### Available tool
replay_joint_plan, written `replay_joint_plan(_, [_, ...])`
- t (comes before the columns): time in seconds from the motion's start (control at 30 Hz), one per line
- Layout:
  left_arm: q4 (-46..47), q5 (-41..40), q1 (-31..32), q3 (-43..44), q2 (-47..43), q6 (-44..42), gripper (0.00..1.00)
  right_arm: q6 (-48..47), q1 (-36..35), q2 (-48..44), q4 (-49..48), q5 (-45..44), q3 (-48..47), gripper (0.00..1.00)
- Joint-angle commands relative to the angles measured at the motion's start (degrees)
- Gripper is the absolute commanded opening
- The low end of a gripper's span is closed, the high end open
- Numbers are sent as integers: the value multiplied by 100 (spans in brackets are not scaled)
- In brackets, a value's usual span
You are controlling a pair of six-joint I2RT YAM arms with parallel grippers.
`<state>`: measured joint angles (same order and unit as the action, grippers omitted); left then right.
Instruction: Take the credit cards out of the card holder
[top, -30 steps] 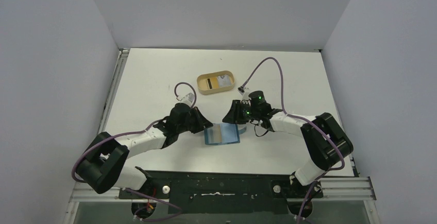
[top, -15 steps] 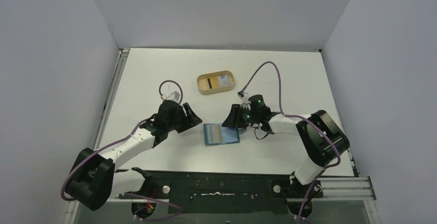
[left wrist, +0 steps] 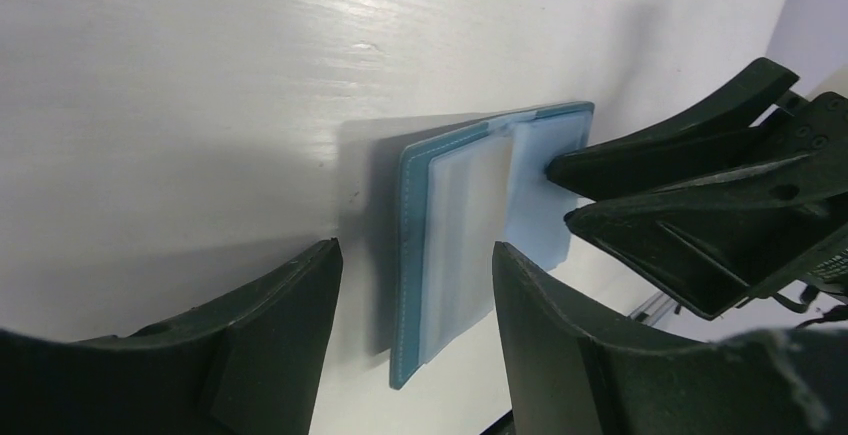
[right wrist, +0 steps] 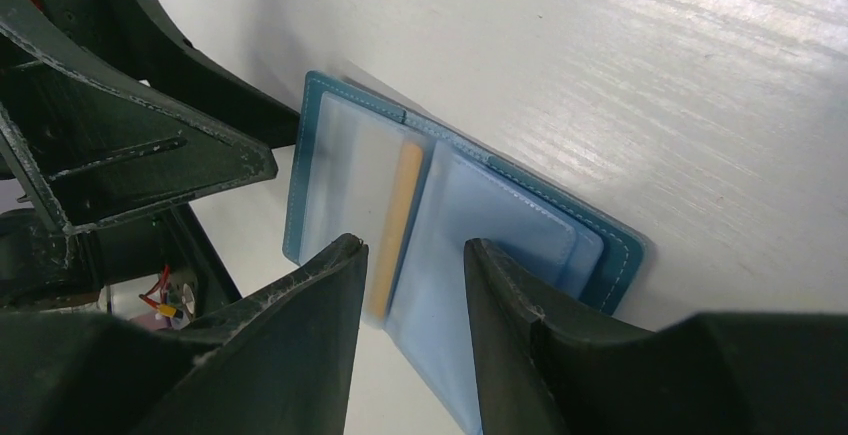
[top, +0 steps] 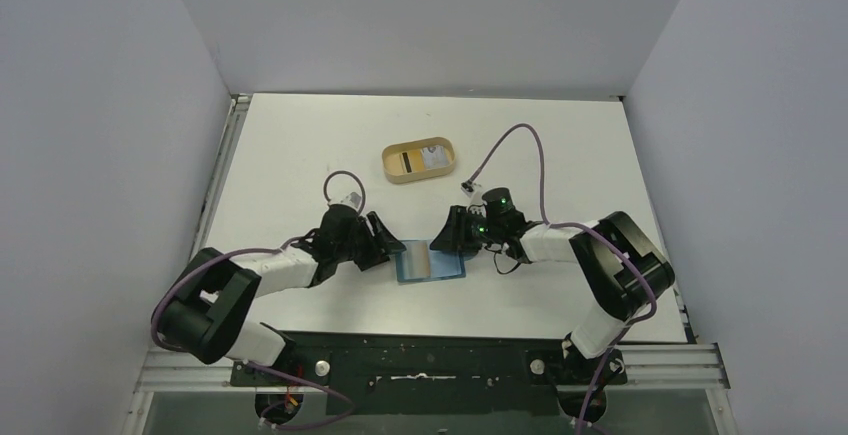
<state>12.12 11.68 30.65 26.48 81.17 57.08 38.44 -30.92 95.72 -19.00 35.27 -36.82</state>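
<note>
The teal card holder (top: pixel 430 262) lies spread open on the white table, pale blue pockets up. A whitish credit card with a tan stripe (right wrist: pixel 398 205) sits in a clear pocket. My left gripper (top: pixel 393 250) is at the holder's left edge, open; in the left wrist view the teal edge (left wrist: pixel 408 255) lies between the left gripper's (left wrist: pixel 415 250) fingers without being pinched. My right gripper (top: pixel 448 240) is at the holder's upper right, open. In the right wrist view the right gripper (right wrist: pixel 410 248) straddles the middle fold of the holder (right wrist: pixel 500 225).
A tan oval tray (top: pixel 447 151) stands farther back on the table, with a pale card (top: pixel 433 158) inside. The two grippers face each other closely over the holder. Grey walls close in the table on three sides.
My left gripper has opened, drawn back to the left, then returned to the holder's left edge. My right gripper has opened a little wider and stayed by the holder.
</note>
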Motion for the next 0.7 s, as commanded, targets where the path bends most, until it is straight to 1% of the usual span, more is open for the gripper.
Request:
replay_joint_plan(0.0, [1075, 243, 152, -178, 408, 513, 53, 39, -55, 36, -503, 68, 58, 42])
replay_joint_plan(0.1, [1456, 225, 322, -237, 616, 775, 44, 50, -53, 39, -531, 76, 86, 42])
replay_joint_plan(0.27, [1347, 71, 400, -310, 507, 917, 31, 40, -55, 39, -563, 77, 127, 42])
replay_joint_plan(0.37, [1026, -55, 397, -340, 179, 864, 29, 60, -50, 79, -613, 98, 153, 42])
replay_joint_plan(0.5, [481, -269, 384, -312, -341, 717, 29, 100, -55, 143, -736, 138, 197, 42])
replay_joint_plan(0.67, [270, -400, 363, -329, -653, 658, 28, 132, -54, 199, -830, 173, 224, 42])
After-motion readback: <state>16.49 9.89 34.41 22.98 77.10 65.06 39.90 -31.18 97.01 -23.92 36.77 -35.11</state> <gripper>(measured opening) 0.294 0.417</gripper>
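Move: The left hand goes for the card holder's left edge, about 1 cm to its right, 1 cm back and 1 cm below, almost between its open fingers. Of the open holder's other parts, the tan strip is some 5 cm right and 2 cm back of that hand, the right panel about 10 cm right and 2 cm back, both 2 cm below. From the right hand the left edge is roughly 8 cm left, 2 cm back and 2 cm down. The left fingers come to straddle the holder's left edge, one beneath the flap: the hand slides about 3 cm right, easing back and slightly down, while its opening narrows to about half. It then lifts some 2 cm, drifting back left a little. The right hand stays with its parted fingertips resting on the right panel. ##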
